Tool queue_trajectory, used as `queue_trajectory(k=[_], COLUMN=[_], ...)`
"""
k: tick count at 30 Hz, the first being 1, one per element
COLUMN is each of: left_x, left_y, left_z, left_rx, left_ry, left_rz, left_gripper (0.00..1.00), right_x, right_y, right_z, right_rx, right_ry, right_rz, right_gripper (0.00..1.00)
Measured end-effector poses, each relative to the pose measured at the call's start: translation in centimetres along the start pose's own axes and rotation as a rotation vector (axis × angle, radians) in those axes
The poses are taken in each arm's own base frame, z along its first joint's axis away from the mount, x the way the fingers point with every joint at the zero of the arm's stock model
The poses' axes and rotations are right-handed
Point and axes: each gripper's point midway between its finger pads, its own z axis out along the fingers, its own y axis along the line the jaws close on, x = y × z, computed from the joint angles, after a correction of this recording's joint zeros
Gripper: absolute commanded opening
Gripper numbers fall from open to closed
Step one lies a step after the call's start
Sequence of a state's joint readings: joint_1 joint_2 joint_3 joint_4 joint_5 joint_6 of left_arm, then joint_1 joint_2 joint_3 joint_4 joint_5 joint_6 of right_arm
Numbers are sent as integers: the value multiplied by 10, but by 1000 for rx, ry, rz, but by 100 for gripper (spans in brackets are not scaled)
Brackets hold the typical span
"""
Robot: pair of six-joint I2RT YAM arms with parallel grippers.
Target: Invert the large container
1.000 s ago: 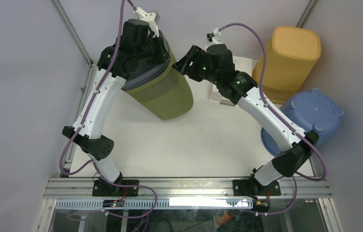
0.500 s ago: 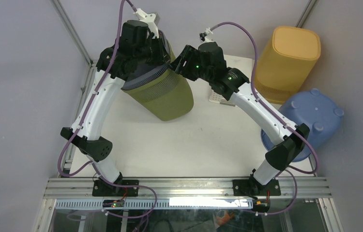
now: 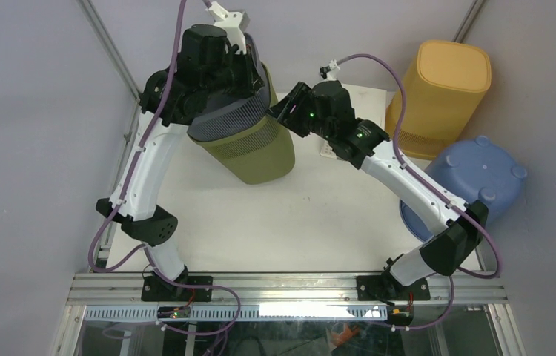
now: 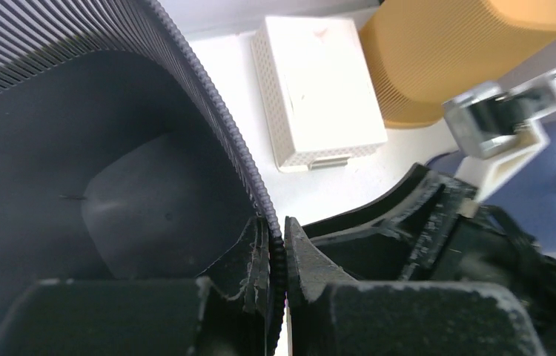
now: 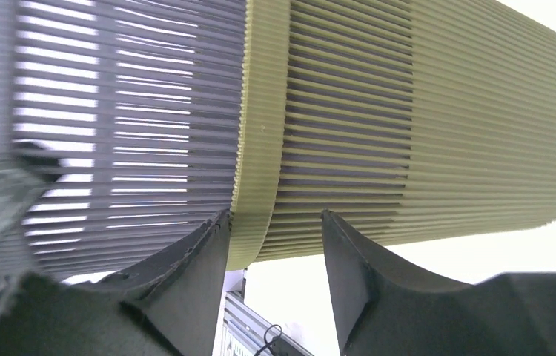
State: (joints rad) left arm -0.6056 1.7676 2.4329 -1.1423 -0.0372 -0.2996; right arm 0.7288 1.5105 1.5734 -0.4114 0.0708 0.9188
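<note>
The large container is an olive ribbed bin (image 3: 259,152), tilted at the back left of the table, with a grey slatted inner basket (image 3: 229,122) sticking out of its mouth. My left gripper (image 4: 276,245) is shut on the grey basket's ribbed rim (image 4: 219,111), one finger inside and one outside; in the top view it is under the wrist (image 3: 249,74). My right gripper (image 5: 275,222) is partly shut, its fingers straddling the olive bin's rim band (image 5: 264,126); it is right of the bin in the top view (image 3: 284,111).
A yellow ribbed bin (image 3: 445,85) stands upside down at the back right, with a blue tub (image 3: 479,174) upside down in front of it. A white perforated box (image 4: 319,89) lies on the table between the bins. Frame posts stand at the back corners.
My left arm has risen, and more of the grey basket shows out of the olive bin. My right gripper moved in towards the bin, then shifted slightly right and lower beside its rim.
</note>
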Motion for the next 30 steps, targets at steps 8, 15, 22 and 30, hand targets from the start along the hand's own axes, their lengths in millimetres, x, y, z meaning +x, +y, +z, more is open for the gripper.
queue_trajectory(k=[8,15,22,30], left_x=[-28,-64,-116,-138], left_y=[-10,-17,-19,-34], left_z=[-21,-67,-158,-232], left_rx=[28,41,53,142], left_ry=[-108,-270,-548,-721], left_rz=[29,70,75,49], left_gripper=[0,0,0,0], right_x=[2,-3,-12,-12], right_y=[-21,-40,-31,-19], right_z=[20,49,83,109], right_rx=[54,98,79,40], right_ry=[-15,-26,-18,15], right_rz=[45,86,126,150], right_gripper=[51,50,50,57])
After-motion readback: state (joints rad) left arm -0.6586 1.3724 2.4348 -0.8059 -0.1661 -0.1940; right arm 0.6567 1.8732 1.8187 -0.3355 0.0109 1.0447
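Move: The left hand already grips the gray basket's right rim; the basket's middle is about 5 cm ahead, 6 cm left and 14 cm lower. The green basket around it has its middle some 6 cm ahead, 4 left and 20 below that hand. From the right hand, whose open fingers straddle the green rim, the green basket's middle is roughly 7 cm ahead, 7 left and 14 down; the upturned white basket is about 20 cm ahead, 21 right and 30 below. Left hand, tilting up, pulls the gray basket up 22 cm and back-left; right hand moves green rim forward 9 cm. ##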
